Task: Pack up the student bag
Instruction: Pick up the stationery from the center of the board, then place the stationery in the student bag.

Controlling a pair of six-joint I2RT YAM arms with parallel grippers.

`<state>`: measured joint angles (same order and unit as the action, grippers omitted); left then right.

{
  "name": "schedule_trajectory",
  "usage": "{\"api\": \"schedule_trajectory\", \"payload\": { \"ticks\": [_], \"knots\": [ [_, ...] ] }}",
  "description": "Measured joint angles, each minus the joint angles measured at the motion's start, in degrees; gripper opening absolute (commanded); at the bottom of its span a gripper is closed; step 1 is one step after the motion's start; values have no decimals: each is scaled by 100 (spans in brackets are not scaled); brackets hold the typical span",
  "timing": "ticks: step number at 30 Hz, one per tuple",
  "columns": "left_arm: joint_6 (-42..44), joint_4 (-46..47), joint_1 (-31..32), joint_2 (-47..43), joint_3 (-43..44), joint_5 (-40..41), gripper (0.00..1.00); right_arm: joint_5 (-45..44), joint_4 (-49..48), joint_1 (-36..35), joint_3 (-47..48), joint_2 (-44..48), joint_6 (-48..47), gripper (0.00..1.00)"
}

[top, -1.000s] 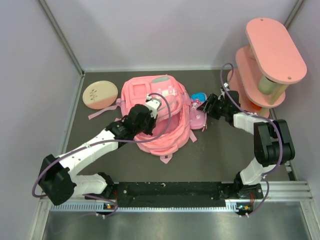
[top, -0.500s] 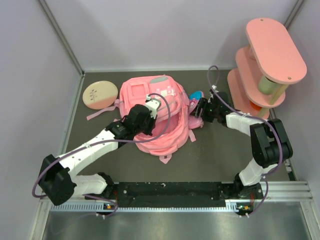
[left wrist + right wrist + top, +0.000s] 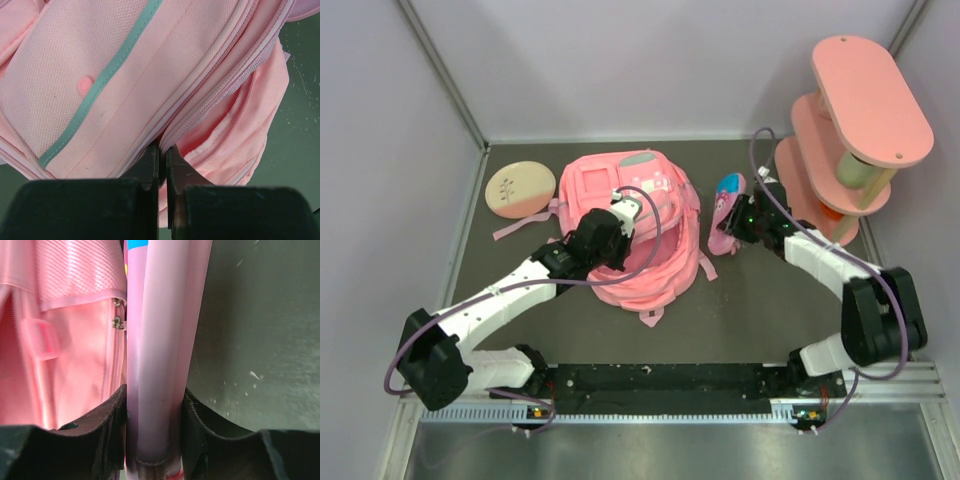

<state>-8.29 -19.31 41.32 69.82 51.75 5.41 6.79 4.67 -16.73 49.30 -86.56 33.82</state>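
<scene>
The pink student bag [image 3: 588,187] lies in the middle of the dark table, its main zip gaping. My left gripper [image 3: 620,216] rests on top of it, shut on the zipper edge of the opening [image 3: 161,150], with a thin fold of pink fabric pinched between the fingers. The bag's mesh front with a teal stripe [image 3: 75,75] fills the left wrist view. A small pink pencil case [image 3: 727,203] with a blue end stands on edge just right of the bag. My right gripper [image 3: 741,222] is shut on the pencil case [image 3: 160,330], one finger on each flat side, beside the bag's side pocket [image 3: 70,340].
A pink tiered shelf [image 3: 856,120] stands at the back right, close behind my right arm. A round beige disc [image 3: 520,189] lies at the back left. Grey walls close in the left, back and right sides.
My right gripper has closed on the pencil case and drawn it a little right, away from the bag, tipping it onto its edge. My left gripper and the bag have stayed put.
</scene>
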Motion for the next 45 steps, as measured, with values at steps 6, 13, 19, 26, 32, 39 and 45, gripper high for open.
{"api": "schedule_trajectory", "payload": {
  "ticks": [6, 13, 19, 26, 32, 39, 45],
  "knots": [
    [-44, -2, 0, -70, 0, 50, 0, -321, 527, 11, -170, 1753, -120, 3],
    [-168, 2, -15, -302, 2, 168, 0, 1340, 280, 24, -802, 3104, 424, 0],
    [-400, 0, -26, -389, 72, 197, 0, 2629, -81, -326, -2017, 3429, 1401, 0],
    [-632, 11, -26, -535, 76, 168, 0, 3257, -951, -868, -2398, 3683, 2177, 0],
    [-660, 138, -39, -564, 79, -212, 0, 3289, -1816, -1067, -2402, 2732, 2660, 0],
    [-658, 205, -39, -651, 129, -778, 0, 3279, -3241, -1622, -1882, 907, 3292, 0],
    [-654, 256, -37, -848, 140, -852, 0, 3088, -5335, -1755, -1578, -756, 4422, 0]
  ]
}}
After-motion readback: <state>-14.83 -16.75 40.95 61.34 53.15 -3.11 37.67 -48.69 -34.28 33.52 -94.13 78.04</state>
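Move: The pencil case stands on edge in the right hand's closed fingers, its middle some 3 cm ahead of them. The bag's open mouth, where it is taken, lies about 16 cm to that hand's left, 7 cm back and 2 cm higher; the bag's flap is some 23 cm left and 9 cm ahead. The left hand already grips the flap's edge: from it the mouth lies about 9 cm right, 2 cm ahead and 5 cm below, the case some 24 cm right and 11 cm ahead. The pencil case, still pinched by the right hand, is swung up some 13 cm and back towards the robot, then carried left, dipping, and finally forward and left into the bag's mouth, as the wrist rolls its left side up about 50 degrees and turns counter-clockwise. Meanwhile the left hand keeps its pinch on the flap and pulls it up 7 cm, rolling slightly. ##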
